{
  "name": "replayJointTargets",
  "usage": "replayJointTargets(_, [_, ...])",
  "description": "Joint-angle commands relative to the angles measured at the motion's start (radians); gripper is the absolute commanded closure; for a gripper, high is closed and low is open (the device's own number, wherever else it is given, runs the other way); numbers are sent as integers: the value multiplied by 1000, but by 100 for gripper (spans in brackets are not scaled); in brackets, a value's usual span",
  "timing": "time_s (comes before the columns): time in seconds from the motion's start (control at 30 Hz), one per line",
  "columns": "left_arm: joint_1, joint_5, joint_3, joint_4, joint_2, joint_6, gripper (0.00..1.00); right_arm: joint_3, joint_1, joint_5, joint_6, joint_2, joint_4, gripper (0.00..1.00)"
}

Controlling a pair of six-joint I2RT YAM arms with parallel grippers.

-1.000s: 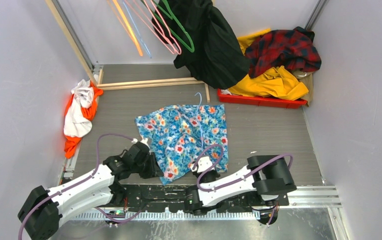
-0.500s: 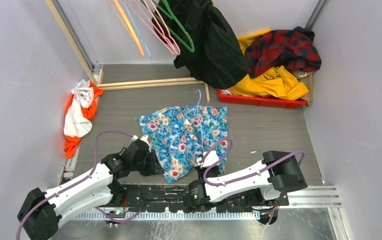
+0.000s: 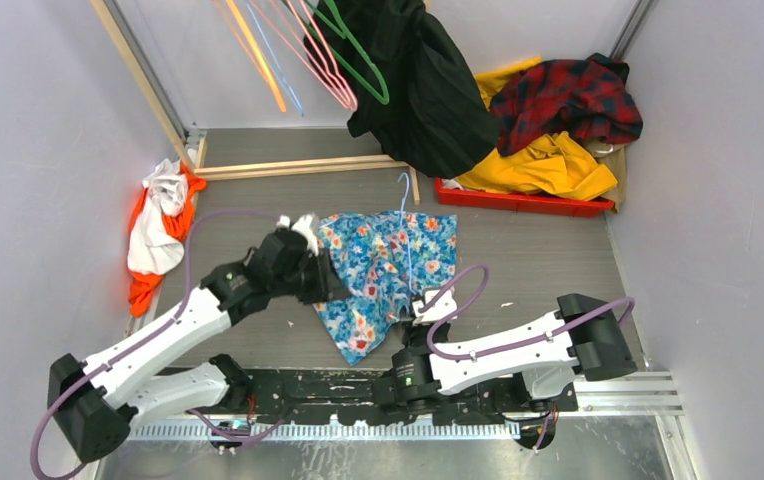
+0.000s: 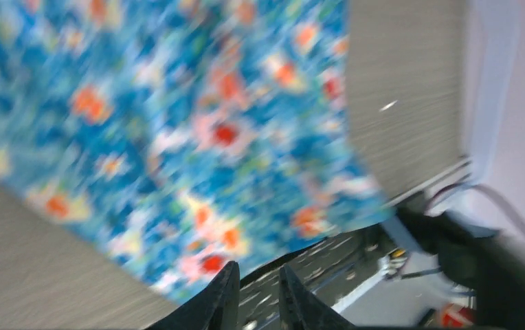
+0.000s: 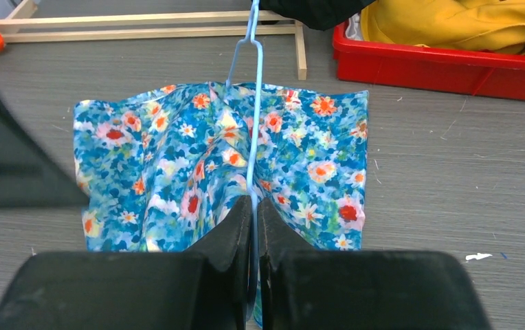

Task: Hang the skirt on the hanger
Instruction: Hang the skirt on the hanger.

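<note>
The blue flowered skirt (image 3: 388, 265) lies half gathered on the grey table, with its lower corner hanging toward the near edge. A light-blue wire hanger (image 3: 405, 215) runs up its middle, the hook pointing away. My right gripper (image 3: 421, 300) is shut on the hanger's lower wire (image 5: 254, 103), over the skirt (image 5: 198, 158). My left gripper (image 3: 310, 268) is above the skirt's left edge, not touching it. In the blurred left wrist view the skirt (image 4: 177, 137) fills the frame just beyond the nearly shut fingertips (image 4: 227, 275).
A black coat (image 3: 428, 90) and several coloured hangers (image 3: 328, 60) hang at the back. A red tray (image 3: 518, 200) with yellow and plaid clothes sits back right. A white and orange garment (image 3: 158, 235) lies at the left wall. A wooden frame (image 3: 298, 165) lies behind the skirt.
My left gripper has swung away from the near edge and to the right, leaving the skirt's left side on the table. The right arm has raised the hanger a little.
</note>
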Motion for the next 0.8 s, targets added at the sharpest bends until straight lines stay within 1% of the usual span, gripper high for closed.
replayJointTargets(0.0, [20,53,228,106,120,46,71,8,0,407,163,8,-114,99])
replayJointTargets(0.07, [46,99,265,176,196,23,71,6,2,407,175,10,-115,99])
replayJointTargets(0.13, [73,153,265,268,264,-21,70,0,1,406,179,8,-116,99])
replayJointTargets(0.3, [174,256,173,575,377,-200,58,-9,3,406,182,-3,-118,99])
replayJointTargets(0.4, [225,269,135,688,414,-322,54,-14,4,406,191,0,-118,99])
replayJointTargets(0.43, [238,271,122,734,422,-366,49,-14,3,406,194,4,-118,99])
replayJointTargets(0.47, [250,267,111,770,429,-408,40,-14,4,406,198,7,-118,99])
replayJointTargets(0.57, [271,258,117,837,461,-501,17,-12,3,406,209,20,-118,99])
replayJointTargets(0.63, [273,263,150,862,495,-554,14,-13,3,406,215,27,-118,99])
replayJointTargets(0.77, [270,314,236,881,582,-644,13,-19,5,404,237,38,-119,99])
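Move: The neck of the blue hanger, just below its hook, is about 18 cm ahead of the left hand, 13 cm to its right and some 5 cm higher. The skirt's middle is roughly 2 cm ahead, 10 cm to the right and 14 cm below; the rack's wooden foot is about 23 cm ahead, 17 cm right and 15 cm below. From the right hand, which holds the hanger's near end, the neck is about 18 cm ahead, 3 cm left and level. Forward about 17 cm and some 6 cm to the right, the left hand sweeps over the skirt towards the hanger's neck, rising some 8 cm, dipping nearly as far, then lifting slightly. Its wrist rolls about 35 degrees, so fingers slanting down end up pointing mostly right, and they spread wide without closing on anything. The right hand keeps its pinch on the hanger almost still. ##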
